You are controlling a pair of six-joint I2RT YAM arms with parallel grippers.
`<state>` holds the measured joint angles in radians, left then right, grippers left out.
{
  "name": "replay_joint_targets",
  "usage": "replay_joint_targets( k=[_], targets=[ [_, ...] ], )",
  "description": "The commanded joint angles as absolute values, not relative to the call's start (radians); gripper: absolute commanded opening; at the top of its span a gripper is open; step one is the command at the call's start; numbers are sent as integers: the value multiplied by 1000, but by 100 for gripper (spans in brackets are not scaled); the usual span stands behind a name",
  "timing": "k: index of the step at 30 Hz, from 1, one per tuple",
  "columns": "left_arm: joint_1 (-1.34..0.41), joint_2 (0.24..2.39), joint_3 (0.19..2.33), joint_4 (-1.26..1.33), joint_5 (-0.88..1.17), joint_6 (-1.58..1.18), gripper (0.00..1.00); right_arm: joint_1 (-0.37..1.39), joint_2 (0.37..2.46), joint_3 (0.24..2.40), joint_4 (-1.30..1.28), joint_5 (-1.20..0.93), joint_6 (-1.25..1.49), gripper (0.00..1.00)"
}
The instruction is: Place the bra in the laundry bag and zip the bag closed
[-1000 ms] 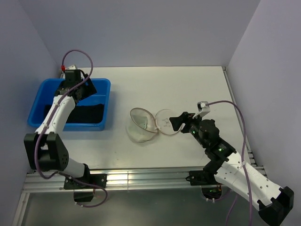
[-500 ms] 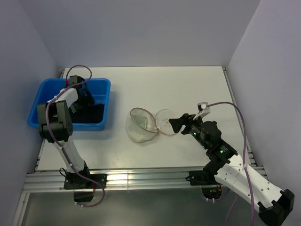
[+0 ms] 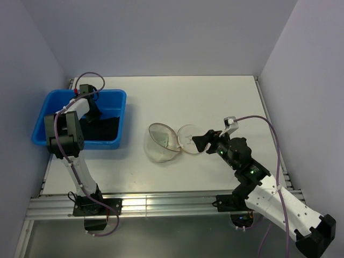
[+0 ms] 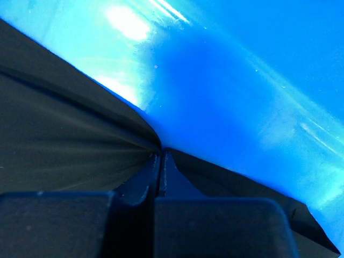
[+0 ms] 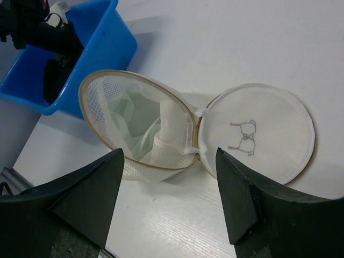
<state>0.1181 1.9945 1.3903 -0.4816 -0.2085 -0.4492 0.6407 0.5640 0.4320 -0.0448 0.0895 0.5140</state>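
Note:
The laundry bag (image 5: 107, 110) lies on its side in the middle of the table, its mouth open and its round lid (image 5: 258, 131) folded flat to the right. The bra (image 5: 137, 121), black, sits inside the blue tub. From above, the bag (image 3: 159, 145) lies just left of my right gripper (image 3: 202, 141). That gripper (image 5: 169, 161) is open and hovers near the bag's hinge, touching nothing. My left gripper (image 4: 160, 153) is down in the blue tub (image 4: 242, 80), shut, with the black bra (image 4: 64, 140) pinched at its tips.
The blue tub (image 3: 119, 97) stands at the table's left side with the black bra (image 3: 105, 129) on its floor; the left arm folds down into it. Grey walls close in the table at left, back and right.
The left arm has folded down into the tub and its gripper has gone from open to shut on the black bra. The right arm has barely moved.

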Motion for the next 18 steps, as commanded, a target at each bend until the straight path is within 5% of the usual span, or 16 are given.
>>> replay_joint_targets(
  k=[1, 18],
  targets=[
    [120, 2010, 1405, -466, -224, -446, 0, 637, 538, 439, -5, 116, 495, 76],
    [110, 1339, 1163, -232, -152, -563, 0, 637, 569, 420, 40, 112, 508, 74]
  ],
)
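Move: The left hand is down in the blue bin with the black garment already pinched. The laundry bag stands open about 38 cm to its right, 16 cm nearer the base and 4 cm higher. The bin's right wall is in between, roughly 13 cm to the right and 2 cm back, its middle some 3 cm up; the bag's lid lies 54 cm right, 13 cm back. From the right hand the bag is about 17 cm left, 6 cm ahead and 14 cm below. Straight up, slowly at first and then fast, the left hand hoists the black garment off the bin floor, rising some 20 cm while staying over the bin. The shut fingers keep their pinch as the wrist tips the fingertips outward and up by about 35 degrees. ##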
